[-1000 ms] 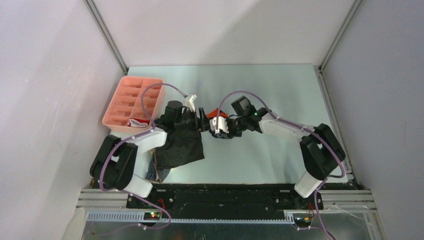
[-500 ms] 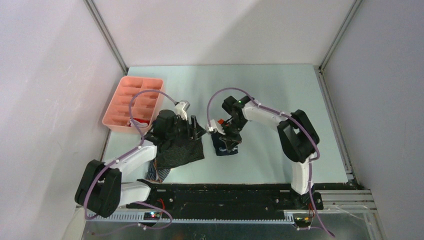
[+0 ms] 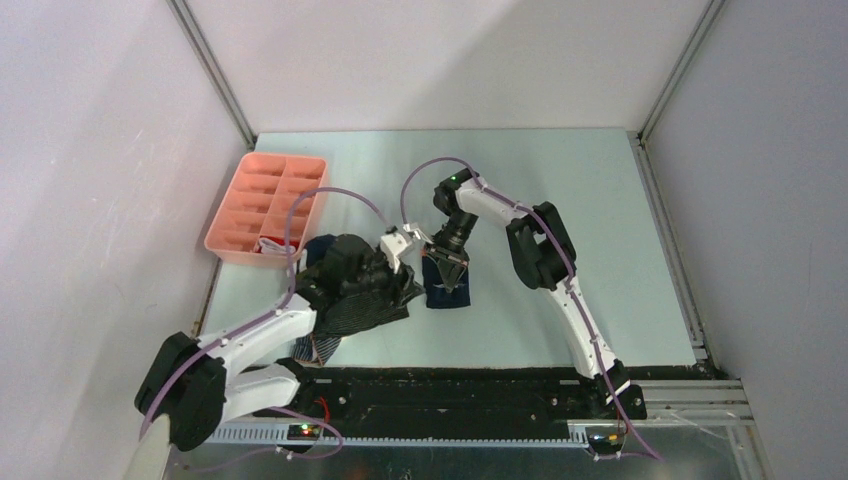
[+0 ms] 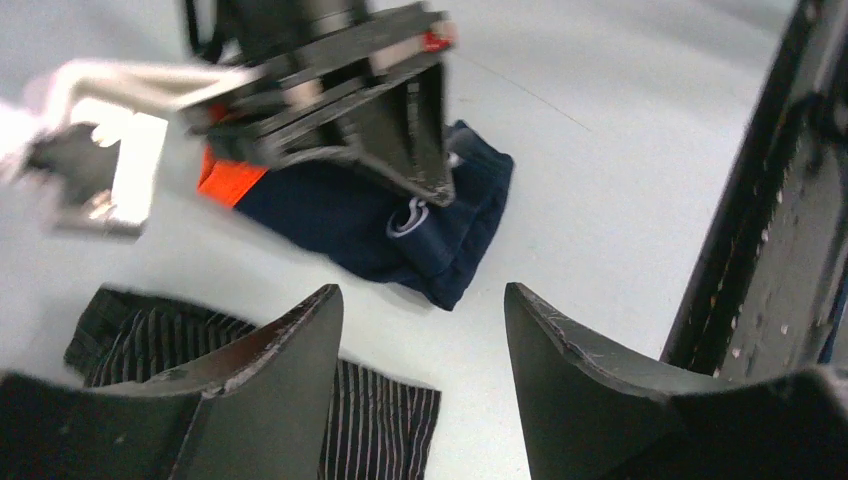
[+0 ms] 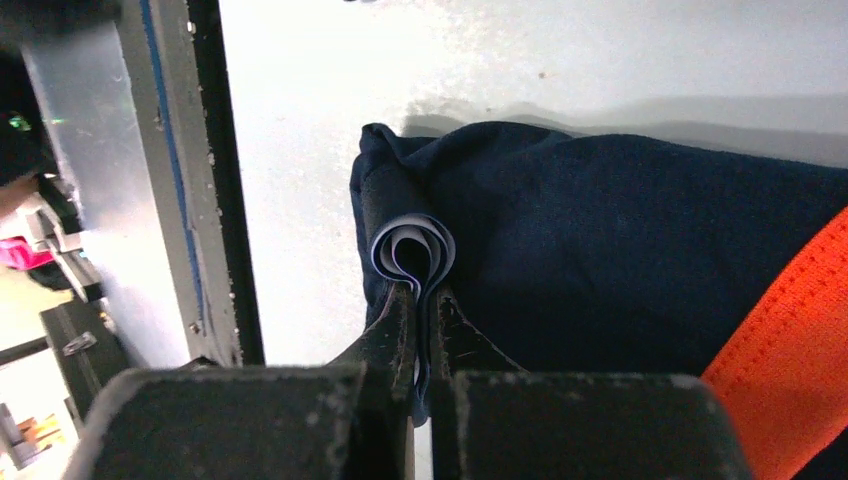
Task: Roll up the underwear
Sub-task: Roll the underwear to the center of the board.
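Navy underwear [image 3: 440, 298] with an orange band [image 5: 790, 370] lies on the table in the middle. My right gripper [image 3: 447, 280] points down onto it and is shut [image 5: 420, 295] on a folded edge of the navy underwear [image 5: 620, 230], where a white layer shows. Just left of it, my left gripper [image 3: 402, 280] hovers open [image 4: 420, 300] with nothing between its fingers. It sits above the corner of the dark grey striped underwear [image 3: 355, 308] [image 4: 385, 430]. The left wrist view shows the navy underwear [image 4: 340, 215] beyond the fingers, under the right gripper [image 4: 425, 190].
A pink compartment tray [image 3: 250, 200] stands at the back left, with red and white underwear [image 3: 272, 244] in its near compartment. More striped cloth [image 3: 312, 346] lies under the left arm. A black rail [image 3: 450, 385] runs along the near edge.
The right gripper has carried the navy underwear nearer and lowered it onto the table. The left gripper has shifted nearer, its jaws a little narrower.
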Tool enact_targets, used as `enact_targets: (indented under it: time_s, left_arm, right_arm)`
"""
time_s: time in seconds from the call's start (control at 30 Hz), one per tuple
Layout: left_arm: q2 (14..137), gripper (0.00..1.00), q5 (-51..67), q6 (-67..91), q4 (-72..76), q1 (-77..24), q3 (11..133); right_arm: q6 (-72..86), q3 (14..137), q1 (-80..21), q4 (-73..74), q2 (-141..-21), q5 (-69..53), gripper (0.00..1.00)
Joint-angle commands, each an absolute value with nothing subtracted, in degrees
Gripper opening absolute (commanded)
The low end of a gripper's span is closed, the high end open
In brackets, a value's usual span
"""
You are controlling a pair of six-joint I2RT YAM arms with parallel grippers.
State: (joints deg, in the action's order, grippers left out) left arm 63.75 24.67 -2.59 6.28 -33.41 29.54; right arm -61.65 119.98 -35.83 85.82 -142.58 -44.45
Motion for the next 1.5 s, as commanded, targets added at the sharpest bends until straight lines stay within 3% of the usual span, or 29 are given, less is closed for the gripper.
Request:
enact_targets:
  time_s: [0.0,0.47,0.8,1.03,1.23,1.3,1.37,1.4,1.47]
  left_arm:
    - [63.42,0.65,27.95,-19.67,8.75,-38.65,27.37]
    - [77.57,0.64,26.06,-47.19,33.65,-47.96,18.71]
    - [83.30,0.57,23.24,-54.33,33.45,-50.99,19.02]
    - [87.96,0.41,16.08,-52.81,32.79,-52.20,20.22]
    - [89.94,0.06,14.85,-49.58,24.67,-52.26,23.93]
    - [90.68,0.01,16.30,-47.70,19.95,-52.19,26.36]
    - [91.27,0.00,19.57,-45.81,15.60,-52.12,28.57]
    - [91.44,0.00,20.82,-45.19,13.17,-51.99,29.56]
    - [91.79,0.00,23.97,-42.79,10.41,-51.46,30.69]
  right_arm:
    - [-58.80,118.45,-36.44,91.47,-143.14,-42.96,0.00]
    - [-47.29,123.09,-35.32,91.82,-152.70,-41.97,0.00]
    - [-46.20,122.79,-35.53,91.89,-153.41,-41.91,0.00]
    - [-46.08,122.87,-35.59,91.78,-153.45,-42.01,0.00]
    - [-45.77,122.74,-35.14,91.94,-153.40,-42.41,0.02]
    - [-45.65,122.01,-34.46,91.56,-152.18,-43.30,0.10]
    - [-44.79,120.88,-33.08,90.29,-149.25,-45.59,0.32]
    - [-44.44,120.73,-32.49,89.85,-148.10,-47.10,0.58]
    - [-43.36,120.76,-30.55,88.70,-142.27,-48.14,0.93]
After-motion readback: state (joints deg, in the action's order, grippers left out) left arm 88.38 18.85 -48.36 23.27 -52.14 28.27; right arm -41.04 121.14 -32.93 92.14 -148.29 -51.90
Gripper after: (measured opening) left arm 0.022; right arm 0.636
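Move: The rolled near edge of the underwear lies about 8 cm to my left hand's right, 1 cm back and some 10 cm below it, and is still pinched between my right hand's fingertips. The flat rest of the underwear spreads beyond the roll, its middle roughly 5 cm farther out than my right hand. The striped garment lies about 10 cm to my left hand's left, 1 cm ahead and 11 cm below. I bring my open left hand back and then mostly down onto the roll, about 9 cm lower and 7 cm to the right, rolling the wrist some 50 degrees clockwise as seen along its fingers, and shut it on the roll's left part. My right hand first draws its pinched roll about 2 cm back with a tilt, holds still, then opens once the left has closed, and begins to lift. ##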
